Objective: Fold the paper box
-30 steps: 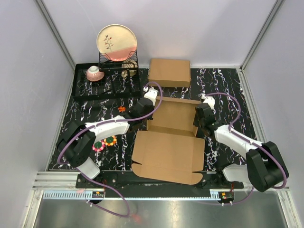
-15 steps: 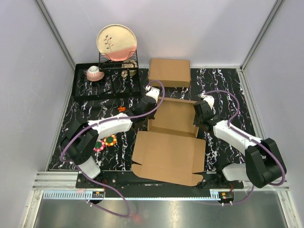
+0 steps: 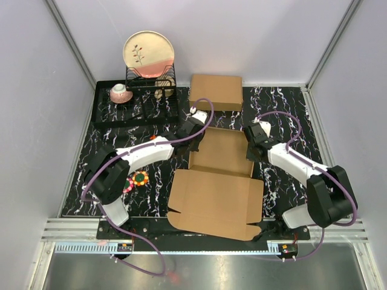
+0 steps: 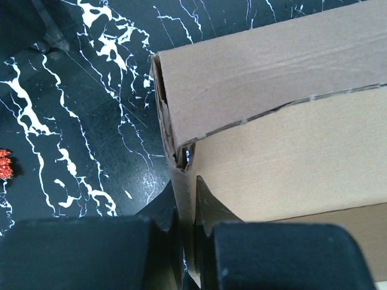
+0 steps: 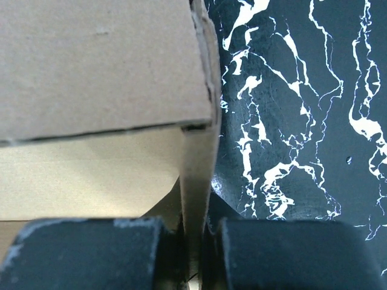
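The paper box [image 3: 216, 192] lies unfolded on the black marbled mat, its wide lid panel towards the near edge and its shallow tray part towards the back. My left gripper [image 3: 193, 129] is shut on the tray's upright left side wall [image 4: 184, 181], near the back left corner; my left gripper [image 4: 188, 211] has a finger on each face. My right gripper [image 3: 251, 142] is shut on the upright right side wall [image 5: 197, 163], and in the right wrist view my right gripper [image 5: 195, 235] has the cardboard pinched thin between its fingers.
A second, made-up cardboard box [image 3: 216, 92] stands just behind the paper box. A black dish rack [image 3: 136, 106] at the back left holds a plate [image 3: 149, 53] and a cup [image 3: 120, 92]. Small flower toys [image 3: 140, 177] lie beside the left arm, and a red bit [image 4: 5, 163] on the mat.
Both grippers stayed at about the same place on the tray's side walls. The right gripper closed on the right wall. The left stayed shut on the left wall.
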Motion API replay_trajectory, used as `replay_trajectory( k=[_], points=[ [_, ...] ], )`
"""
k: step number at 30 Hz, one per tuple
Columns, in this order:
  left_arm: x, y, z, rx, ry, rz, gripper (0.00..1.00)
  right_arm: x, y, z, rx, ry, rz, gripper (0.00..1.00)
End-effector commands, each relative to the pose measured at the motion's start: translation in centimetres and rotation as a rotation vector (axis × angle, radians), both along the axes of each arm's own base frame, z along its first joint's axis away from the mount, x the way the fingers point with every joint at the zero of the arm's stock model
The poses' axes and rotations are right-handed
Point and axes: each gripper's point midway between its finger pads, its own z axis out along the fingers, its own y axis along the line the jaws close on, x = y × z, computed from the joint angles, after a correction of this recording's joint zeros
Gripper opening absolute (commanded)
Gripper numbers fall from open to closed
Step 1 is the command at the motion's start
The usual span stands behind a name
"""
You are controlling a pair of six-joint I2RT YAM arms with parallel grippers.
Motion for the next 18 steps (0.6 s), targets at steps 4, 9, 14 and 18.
replay_trajectory(
  k=[4,9,14,18],
  points=[
    [-4.0,-4.4,-1.0,-0.056,0.116,-0.182,0.0,1.8,3.9,1.8,0.15,-0.042,0.062,0.0],
    [-4.0,-4.0,-1.2,-0.046,0.1,-0.162,0.0,1.8,3.7,2.3,0.149,-0.056,0.062,0.0],
    [-3.3,-3.2,0.1,-0.102,-0.018,-0.115,0.0,2.5,3.8,5.4,0.202,-0.207,0.063,0.24],
    [-1.7,-2.6,2.2,-0.187,-0.181,-0.047,0.0,2.8,3.4,7.1,0.217,-0.328,0.071,0.38]
  ],
)
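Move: The box's right side wall stands between the right fingers, its middle about 2 cm ahead and 3 cm below; the left side wall is likewise between the left fingers, about 1 cm ahead and 3 cm down. From the right hand, the box's far wall lies some 10 cm ahead and 10 cm left, and the unfolded front panel about 15 cm back, 12 cm left. From the left hand they are roughly 7 cm ahead, 9 cm right, and 19 cm back, 6 cm right. The box's right side wall is let go: the right hand, pinching it at first, sinks about half a centimetre, stays there, then opens around it and rises some 2 cm, fingertips tilting forward about 5 degrees. The left side wall stays pinched in the shut left fingers, which ease back about 1 cm and, after a tiny dip, begin to lift slightly. ##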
